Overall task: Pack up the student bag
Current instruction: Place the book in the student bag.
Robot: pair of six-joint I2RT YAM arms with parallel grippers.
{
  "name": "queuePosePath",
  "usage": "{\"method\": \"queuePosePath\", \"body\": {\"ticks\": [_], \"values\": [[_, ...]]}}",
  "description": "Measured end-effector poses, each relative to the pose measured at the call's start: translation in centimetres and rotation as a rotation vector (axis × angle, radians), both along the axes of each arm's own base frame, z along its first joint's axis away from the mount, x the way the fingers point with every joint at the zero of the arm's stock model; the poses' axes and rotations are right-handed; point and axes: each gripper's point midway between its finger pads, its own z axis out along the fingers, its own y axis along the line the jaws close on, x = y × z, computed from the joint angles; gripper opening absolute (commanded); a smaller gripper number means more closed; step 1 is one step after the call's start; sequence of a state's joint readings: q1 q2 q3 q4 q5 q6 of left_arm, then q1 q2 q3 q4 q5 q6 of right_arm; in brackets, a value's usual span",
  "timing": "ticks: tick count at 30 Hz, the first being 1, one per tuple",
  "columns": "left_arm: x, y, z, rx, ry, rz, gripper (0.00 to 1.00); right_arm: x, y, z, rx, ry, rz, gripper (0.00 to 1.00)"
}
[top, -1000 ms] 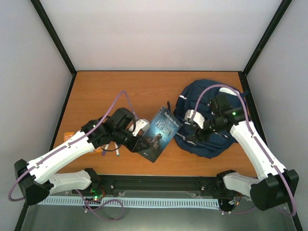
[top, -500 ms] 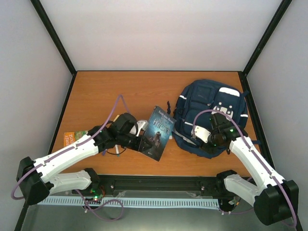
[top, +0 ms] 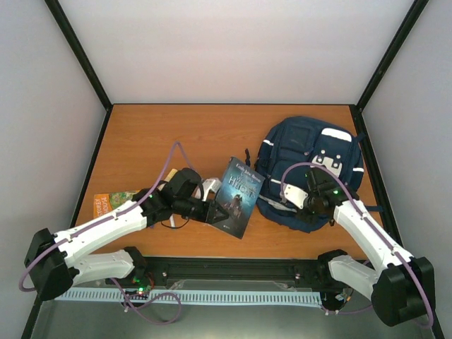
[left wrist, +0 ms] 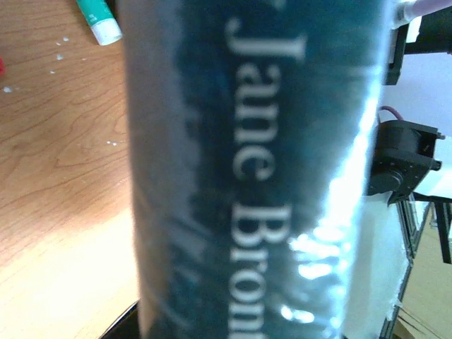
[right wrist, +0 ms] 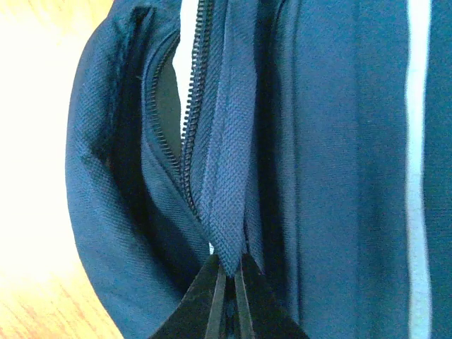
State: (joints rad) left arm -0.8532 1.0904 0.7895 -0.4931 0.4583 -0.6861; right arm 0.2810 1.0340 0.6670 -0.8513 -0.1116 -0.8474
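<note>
The student bag (top: 311, 159), navy with white patches, lies flat at the table's right. My right gripper (top: 305, 206) sits at the bag's near left edge. In the right wrist view it (right wrist: 228, 272) is shut on a fold of the bag's blue fabric (right wrist: 227, 176) beside an open zipper (right wrist: 189, 113). My left gripper (top: 214, 210) is shut on a dark teal book (top: 239, 196), held tilted just left of the bag. The book's spine (left wrist: 261, 176) fills the left wrist view and hides the fingers.
An orange and green booklet (top: 109, 201) lies at the table's left edge. A white item (top: 210, 185) and pens (top: 169, 222) lie by the left arm. A teal and white tube (left wrist: 99, 18) rests on the wood. Black frame posts border the table.
My right gripper drew back to the bag's near left edge and closed on the fabric by the zipper; the bag now lies flat. The left arm shifted slightly with the book.
</note>
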Motion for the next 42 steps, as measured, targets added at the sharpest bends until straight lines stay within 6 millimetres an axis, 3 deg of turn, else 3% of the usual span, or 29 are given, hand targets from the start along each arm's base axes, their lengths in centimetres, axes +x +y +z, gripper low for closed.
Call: {"method": "queuePosePath", "body": {"ticks": [4, 12, 19, 24, 32, 42], "values": [[-0.2, -0.4, -0.1, -0.025, 0.02, -0.007, 0.01, 0.8, -0.1, 2.1, -0.005, -0.055, -0.006, 0.03], [-2.0, -0.1, -1.9, -0.033, 0.11, -0.041, 0.01, 4.3, -0.7, 11.8, -0.013, -0.304, -0.052, 0.03], [-2.1, -1.9, -1.4, -0.109, 0.137, -0.085, 0.01, 5.8, -1.5, 16.9, -0.015, -0.435, -0.12, 0.03], [-1.2, -4.7, -2.0, -0.184, 0.178, -0.093, 0.01, 6.2, -1.8, 17.8, -0.014, -0.463, -0.151, 0.03], [0.4, -10.7, -5.6, -0.264, 0.277, -0.108, 0.01, 6.4, -1.8, 18.2, 0.001, -0.477, -0.173, 0.03], [4.2, -17.4, -8.0, -0.383, 0.323, -0.148, 0.01, 6.3, -1.6, 18.6, 0.016, -0.486, -0.171, 0.03]]}}
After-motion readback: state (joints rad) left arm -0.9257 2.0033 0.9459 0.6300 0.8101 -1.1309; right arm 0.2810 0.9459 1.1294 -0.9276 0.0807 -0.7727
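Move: The left gripper holds the book by its left edge; the book's middle is about 5 cm ahead and 6 cm right of it. The bag's mouth lies some 26 cm right, 11 cm ahead and 12 cm below it, with a glue stick on the table roughly 13 cm ahead and 9 cm right. From the right gripper, already shut on the flap edge, the bag's middle is about 12 cm straight ahead and slightly lower; the book is around 21 cm left, level fore and aft. Keep the right gripper pinched on the flap edge and lift it briskly about 18 cm, easing forward and swinging its fingertips forward, then hold it there. Meanwhile draw the left gripper back slightly, then sweep it right about 17 cm, descending 8 cm and finishing a little forward, fingers tilting flatter and still gripping the book, to feed it into the opened mouth. ##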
